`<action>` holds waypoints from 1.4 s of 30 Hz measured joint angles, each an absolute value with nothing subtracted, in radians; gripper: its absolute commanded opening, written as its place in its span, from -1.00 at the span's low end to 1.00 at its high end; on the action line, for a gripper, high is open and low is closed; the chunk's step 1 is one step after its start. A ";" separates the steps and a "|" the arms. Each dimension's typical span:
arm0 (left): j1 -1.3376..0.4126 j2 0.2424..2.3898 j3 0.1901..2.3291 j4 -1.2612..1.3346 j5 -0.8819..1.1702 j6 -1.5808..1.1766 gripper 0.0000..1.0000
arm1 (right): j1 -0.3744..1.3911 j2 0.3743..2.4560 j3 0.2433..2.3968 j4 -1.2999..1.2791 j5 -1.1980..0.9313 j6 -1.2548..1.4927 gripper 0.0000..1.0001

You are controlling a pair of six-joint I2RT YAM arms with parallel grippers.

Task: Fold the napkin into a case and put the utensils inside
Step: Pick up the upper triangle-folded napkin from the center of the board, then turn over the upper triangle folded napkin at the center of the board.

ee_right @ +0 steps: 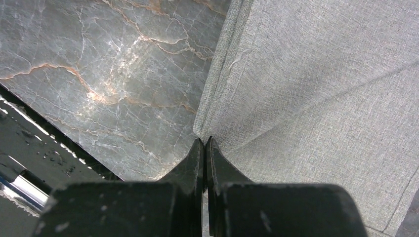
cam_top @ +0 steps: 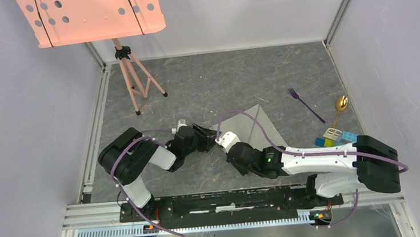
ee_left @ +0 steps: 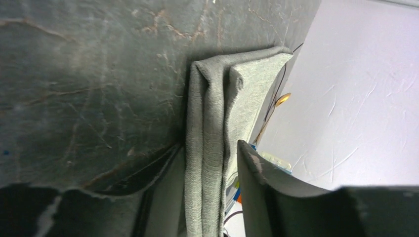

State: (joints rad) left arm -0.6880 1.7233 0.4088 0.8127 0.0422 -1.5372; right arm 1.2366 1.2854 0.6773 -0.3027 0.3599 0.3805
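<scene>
The grey napkin (cam_top: 252,127) lies partly folded on the dark marbled table, just ahead of both arms. My left gripper (cam_top: 211,136) is at its left end. In the left wrist view the napkin's stacked folded layers (ee_left: 210,123) stand between my left fingers (ee_left: 267,187), with a gap on the right side. My right gripper (cam_top: 222,142) is shut, its tips (ee_right: 204,140) at the napkin's corner (ee_right: 316,98); the cloth is pinched between them. The purple fork (cam_top: 304,103) and the gold spoon (cam_top: 340,107) lie to the right.
Colourful toy blocks (cam_top: 335,137) sit next to the right arm, below the spoon. A salmon perforated panel (cam_top: 92,14) on a tripod (cam_top: 132,79) stands at the back left. White walls enclose the table; a metal rail (cam_top: 232,199) runs along the near edge.
</scene>
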 measured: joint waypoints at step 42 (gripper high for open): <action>-0.419 1.589 1.278 -1.095 -0.277 -0.681 -0.96 | 1.052 1.883 0.589 1.236 -0.466 1.102 -1.00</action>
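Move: The folded napkin's left edge already runs between the left hand's open fingers, about 1 cm below the hand point. Its left corner is some 4 cm farther out and its middle about 13 cm to the right and 4 cm back. The right hand still holds that edge nearer the robot, with the napkin's middle roughly 7 cm ahead and 7 cm to its right. Bare board lies about 28 cm to its left. The napkin's left edge is pinched by the left fingers as they dip about 1 cm and close, while the right fingers keep their grip. Then both hands swing it up 20-odd cm and some 27 cm left, drawing back a little, before turning back down, rightward and slightly forward. Each rolls about 70 degrees, left side rising, leaving the left fingers steeper and the right ones pointing left. ##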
